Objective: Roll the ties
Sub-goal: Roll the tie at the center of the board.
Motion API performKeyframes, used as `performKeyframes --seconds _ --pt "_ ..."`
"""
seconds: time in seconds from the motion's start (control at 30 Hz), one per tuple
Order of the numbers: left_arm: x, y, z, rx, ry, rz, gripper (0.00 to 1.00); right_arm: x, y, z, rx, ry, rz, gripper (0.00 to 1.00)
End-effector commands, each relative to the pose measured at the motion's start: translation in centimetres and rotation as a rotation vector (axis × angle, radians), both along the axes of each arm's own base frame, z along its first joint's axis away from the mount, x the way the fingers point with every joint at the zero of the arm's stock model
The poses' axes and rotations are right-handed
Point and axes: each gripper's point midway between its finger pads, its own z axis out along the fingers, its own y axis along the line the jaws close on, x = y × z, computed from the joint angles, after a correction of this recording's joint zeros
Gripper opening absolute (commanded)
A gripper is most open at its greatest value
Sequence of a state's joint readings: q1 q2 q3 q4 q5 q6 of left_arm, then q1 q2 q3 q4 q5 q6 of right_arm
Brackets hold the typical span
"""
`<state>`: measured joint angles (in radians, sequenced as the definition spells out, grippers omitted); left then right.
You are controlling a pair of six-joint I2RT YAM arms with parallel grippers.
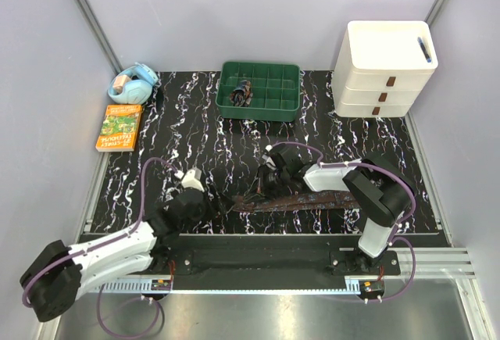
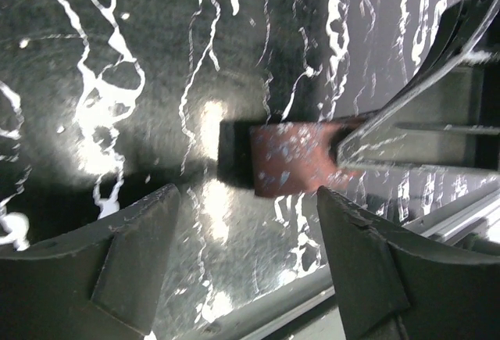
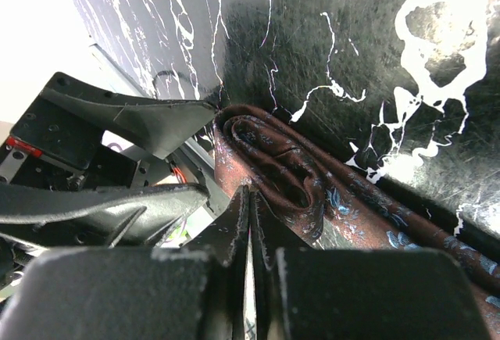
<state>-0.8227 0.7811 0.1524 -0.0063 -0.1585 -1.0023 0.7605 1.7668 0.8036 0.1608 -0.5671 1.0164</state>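
Note:
A dark brown tie with a fine blue pattern lies along the near part of the black marbled mat. Its left end is loosely rolled into a small coil. My right gripper is at that coil, its jaws pressed together on the cloth at the coil's edge. My left gripper hovers just left of the tie's end, open with nothing between its fingers. The reddish tie end lies just beyond them. Another rolled tie sits in the green tray.
A green compartment tray stands at the back centre. White stacked drawers are at the back right. A blue-and-white object and an orange book lie at the back left. The mat's near edge and metal rail run close in front of the tie.

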Motion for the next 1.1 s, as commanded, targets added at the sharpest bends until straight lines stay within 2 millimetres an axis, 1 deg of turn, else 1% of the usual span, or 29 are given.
performKeyframes --seconds 0.0,0.07,0.13,0.17,0.3,0.57,0.67,0.9,0.97,1.0,1.03,1.07 --pt "1.5 -1.6 1.5 -0.114 -0.039 0.022 0.73 0.0 0.2 0.0 0.006 -0.046 0.014 0.01" --pt "1.7 -2.0 1.4 -0.124 -0.034 0.017 0.69 0.0 0.1 -0.1 0.002 -0.047 0.016 0.00" --pt "1.9 -2.3 1.4 -0.136 -0.033 0.010 0.68 -0.1 0.0 -0.5 -0.001 -0.045 0.017 0.00" --pt "1.7 -2.5 1.0 -0.129 -0.018 -0.001 0.67 -0.2 0.0 -0.5 0.001 -0.046 0.020 0.00" --pt "1.5 -2.7 0.2 -0.128 0.007 -0.010 0.62 -0.3 -0.2 -1.0 -0.004 -0.041 0.021 0.00" --pt "1.2 -3.2 -1.2 -0.123 0.048 -0.028 0.57 -0.4 -0.3 -1.6 -0.009 -0.044 0.027 0.00" --pt "1.1 -3.5 -1.7 -0.118 0.066 -0.040 0.52 -0.5 -0.2 -2.0 -0.009 -0.036 0.029 0.00" --pt "0.9 -3.6 -3.0 -0.104 0.107 -0.033 0.41 -0.6 -0.3 -2.9 -0.010 -0.027 0.033 0.00" --pt "0.8 -3.5 -3.5 -0.096 0.119 -0.036 0.36 -0.7 -0.3 -3.3 -0.014 -0.024 0.034 0.00" --pt "0.8 -3.6 -3.5 -0.099 0.118 -0.038 0.33 -0.7 -0.3 -3.3 -0.013 -0.024 0.033 0.00" --pt "0.8 -3.7 -3.7 -0.093 0.122 -0.043 0.25 -0.7 -0.3 -3.3 -0.013 -0.023 0.032 0.00" --pt "0.8 -3.7 -3.7 -0.091 0.120 -0.045 0.21 -0.6 -0.3 -3.4 -0.014 -0.023 0.031 0.00"
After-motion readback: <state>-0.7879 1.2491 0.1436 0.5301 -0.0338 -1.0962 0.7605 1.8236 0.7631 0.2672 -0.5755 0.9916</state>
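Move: The rolled end of the tie lies about 6 cm to the left hand's right, 2 cm farther out and 2 cm below its open fingers. From the right hand, whose fingers are already practically shut, the same roll is about 2 cm to the left, level in reach and 2 cm below. The tie's still-unrolled length runs off to the right, its middle some 16 cm to the right of the right hand and 1 cm farther out, about 4 cm below it. Rightward some 4 cm, with about 2 cm forward and a slight sink, the left hand comes in to the rolled end of the tie, rolling its wrist roughly 10 degrees as the fingers close from wide to under half open and take the roll between them. The right hand, fingers shut, meanwhile sinks about 2 cm straight down onto the tie beside the roll. ##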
